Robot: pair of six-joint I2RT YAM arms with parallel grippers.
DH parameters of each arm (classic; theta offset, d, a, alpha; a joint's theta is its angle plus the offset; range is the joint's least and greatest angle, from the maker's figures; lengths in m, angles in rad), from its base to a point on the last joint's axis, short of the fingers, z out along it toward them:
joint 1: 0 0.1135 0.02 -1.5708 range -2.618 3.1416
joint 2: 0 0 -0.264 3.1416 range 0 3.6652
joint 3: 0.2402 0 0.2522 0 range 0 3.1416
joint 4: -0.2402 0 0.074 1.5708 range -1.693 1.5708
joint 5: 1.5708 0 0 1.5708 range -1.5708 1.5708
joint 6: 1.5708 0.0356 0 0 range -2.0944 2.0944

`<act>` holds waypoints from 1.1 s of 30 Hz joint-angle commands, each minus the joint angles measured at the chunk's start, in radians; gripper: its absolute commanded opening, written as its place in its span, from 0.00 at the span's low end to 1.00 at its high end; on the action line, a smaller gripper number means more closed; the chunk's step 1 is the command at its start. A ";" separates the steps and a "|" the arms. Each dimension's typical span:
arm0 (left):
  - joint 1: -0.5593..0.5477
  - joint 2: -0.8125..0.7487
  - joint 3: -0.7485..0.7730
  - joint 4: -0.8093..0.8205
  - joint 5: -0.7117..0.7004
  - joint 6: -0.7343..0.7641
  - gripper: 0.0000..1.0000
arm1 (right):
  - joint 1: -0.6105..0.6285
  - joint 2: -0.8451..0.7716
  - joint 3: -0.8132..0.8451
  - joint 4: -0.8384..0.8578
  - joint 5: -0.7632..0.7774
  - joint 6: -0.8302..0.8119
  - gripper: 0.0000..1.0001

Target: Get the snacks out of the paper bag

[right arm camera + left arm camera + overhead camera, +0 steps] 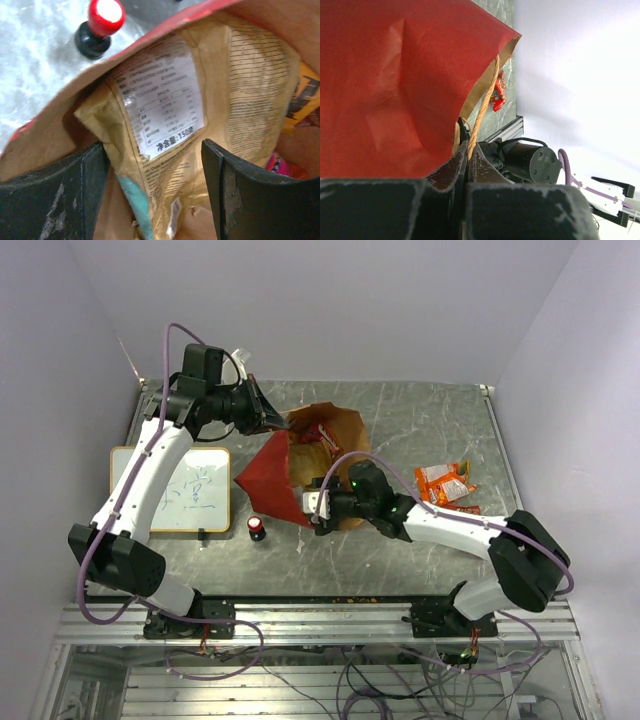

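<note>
The red paper bag (266, 480) lies on its side with its brown mouth open toward the back right. My left gripper (268, 418) is shut on the bag's twisted cord handle (484, 107), which is pinched between the fingers (451, 167) beside the red wall (385, 85). My right gripper (318, 506) reaches into the mouth. It is open (155, 172), with its jaws on either side of a tan snack packet (165, 95) that carries a white label. An orange packet (302, 100) lies deeper inside. Red and orange snack packets (446, 485) lie on the table to the right.
A small red-and-black cylinder (257, 528) stands just in front of the bag, also visible over the bag's rim (102, 25). A white board with writing (185, 490) lies at the left. The grey table (420, 420) ends at a metal rail in front.
</note>
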 commanded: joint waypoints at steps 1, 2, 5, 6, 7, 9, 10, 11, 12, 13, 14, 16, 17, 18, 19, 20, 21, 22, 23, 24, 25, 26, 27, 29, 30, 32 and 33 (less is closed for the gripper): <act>0.001 -0.006 -0.008 0.040 0.056 -0.032 0.07 | 0.009 0.043 -0.008 0.223 0.134 0.076 0.69; 0.001 -0.011 -0.010 0.043 0.058 -0.036 0.07 | 0.009 0.049 -0.010 0.247 0.163 0.097 0.64; 0.001 -0.014 0.004 0.021 0.043 -0.016 0.07 | 0.006 0.031 -0.035 0.328 0.220 0.146 0.47; 0.001 -0.015 0.006 0.012 0.038 -0.006 0.07 | 0.002 0.021 -0.043 0.350 0.221 0.169 0.42; 0.001 -0.016 0.006 0.012 0.036 -0.002 0.07 | -0.003 0.012 -0.047 0.360 0.212 0.187 0.38; 0.003 -0.016 0.000 0.012 0.033 -0.001 0.07 | -0.006 -0.006 -0.052 0.359 0.209 0.220 0.29; 0.003 -0.014 -0.001 0.013 0.031 -0.003 0.07 | -0.007 -0.016 -0.052 0.353 0.219 0.239 0.24; 0.003 -0.013 -0.002 0.015 0.033 -0.008 0.07 | -0.007 -0.027 -0.049 0.339 0.231 0.265 0.19; 0.003 -0.015 -0.003 0.022 0.034 -0.013 0.07 | -0.007 -0.036 -0.044 0.315 0.244 0.284 0.12; 0.003 -0.018 -0.005 0.028 0.034 -0.017 0.07 | -0.009 -0.046 -0.041 0.297 0.255 0.304 0.06; 0.003 -0.021 -0.005 0.031 0.034 -0.019 0.07 | -0.008 -0.058 -0.043 0.283 0.264 0.322 0.03; 0.004 -0.023 0.000 0.021 0.025 -0.009 0.07 | -0.015 -0.089 -0.056 0.277 0.283 0.366 0.00; 0.006 -0.024 0.004 0.016 0.020 -0.002 0.07 | -0.021 -0.105 -0.067 0.280 0.290 0.393 0.00; 0.011 -0.024 0.005 0.012 0.015 0.004 0.07 | -0.031 -0.123 -0.075 0.281 0.292 0.419 0.00; 0.016 -0.025 0.005 0.011 0.014 0.008 0.07 | -0.042 -0.140 -0.084 0.282 0.292 0.447 0.00; 0.021 -0.023 0.006 0.012 0.016 0.007 0.07 | -0.053 -0.159 -0.089 0.277 0.289 0.473 0.00; 0.029 -0.022 0.006 0.016 0.021 0.004 0.07 | -0.066 -0.176 -0.088 0.269 0.283 0.502 0.00; 0.036 -0.022 0.008 0.021 0.026 0.001 0.07 | -0.076 -0.193 -0.081 0.249 0.275 0.529 0.00; 0.041 -0.022 0.011 0.027 0.029 -0.003 0.07 | -0.088 -0.208 -0.068 0.221 0.256 0.552 0.00; 0.045 -0.021 0.015 0.031 0.030 -0.005 0.07 | -0.098 -0.221 -0.052 0.186 0.229 0.565 0.00; 0.049 -0.021 0.018 0.033 0.031 -0.004 0.07 | -0.106 -0.233 -0.039 0.157 0.205 0.575 0.00; 0.053 -0.020 0.022 0.035 0.033 -0.002 0.07 | -0.109 -0.247 -0.029 0.136 0.189 0.585 0.00; 0.057 -0.019 0.024 0.035 0.035 0.000 0.07 | -0.109 -0.259 -0.016 0.114 0.177 0.598 0.00; 0.063 -0.016 0.019 0.047 0.046 0.001 0.07 | -0.116 -0.285 0.007 0.091 0.157 0.633 0.00; 0.066 -0.014 0.019 0.048 0.052 0.002 0.07 | -0.119 -0.300 0.016 0.087 0.147 0.659 0.00; 0.073 -0.005 0.025 0.046 0.059 0.006 0.07 | -0.124 -0.317 0.031 0.094 0.144 0.706 0.00; 0.074 -0.002 0.026 0.050 0.064 0.003 0.07 | -0.124 -0.323 0.042 0.098 0.155 0.736 0.00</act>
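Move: The brown snack packet lies in the bag with its near end between the right hand's open fingers, its middle about 5 cm ahead, 3 cm left and 3 cm below. From that hand, the small red snack is some 14 cm ahead, 1 cm right and a little lower; the red-capped bottle, outside the bag, is 14 cm left, 5 cm back and 9 cm lower. From the left hand, still gripping the bag's handle, the packet is roughly 12 cm back, 5 cm right and 22 cm below. After edging forward, the right hand pinches the brown snack's near end, raising it some 8 cm and rightward. ##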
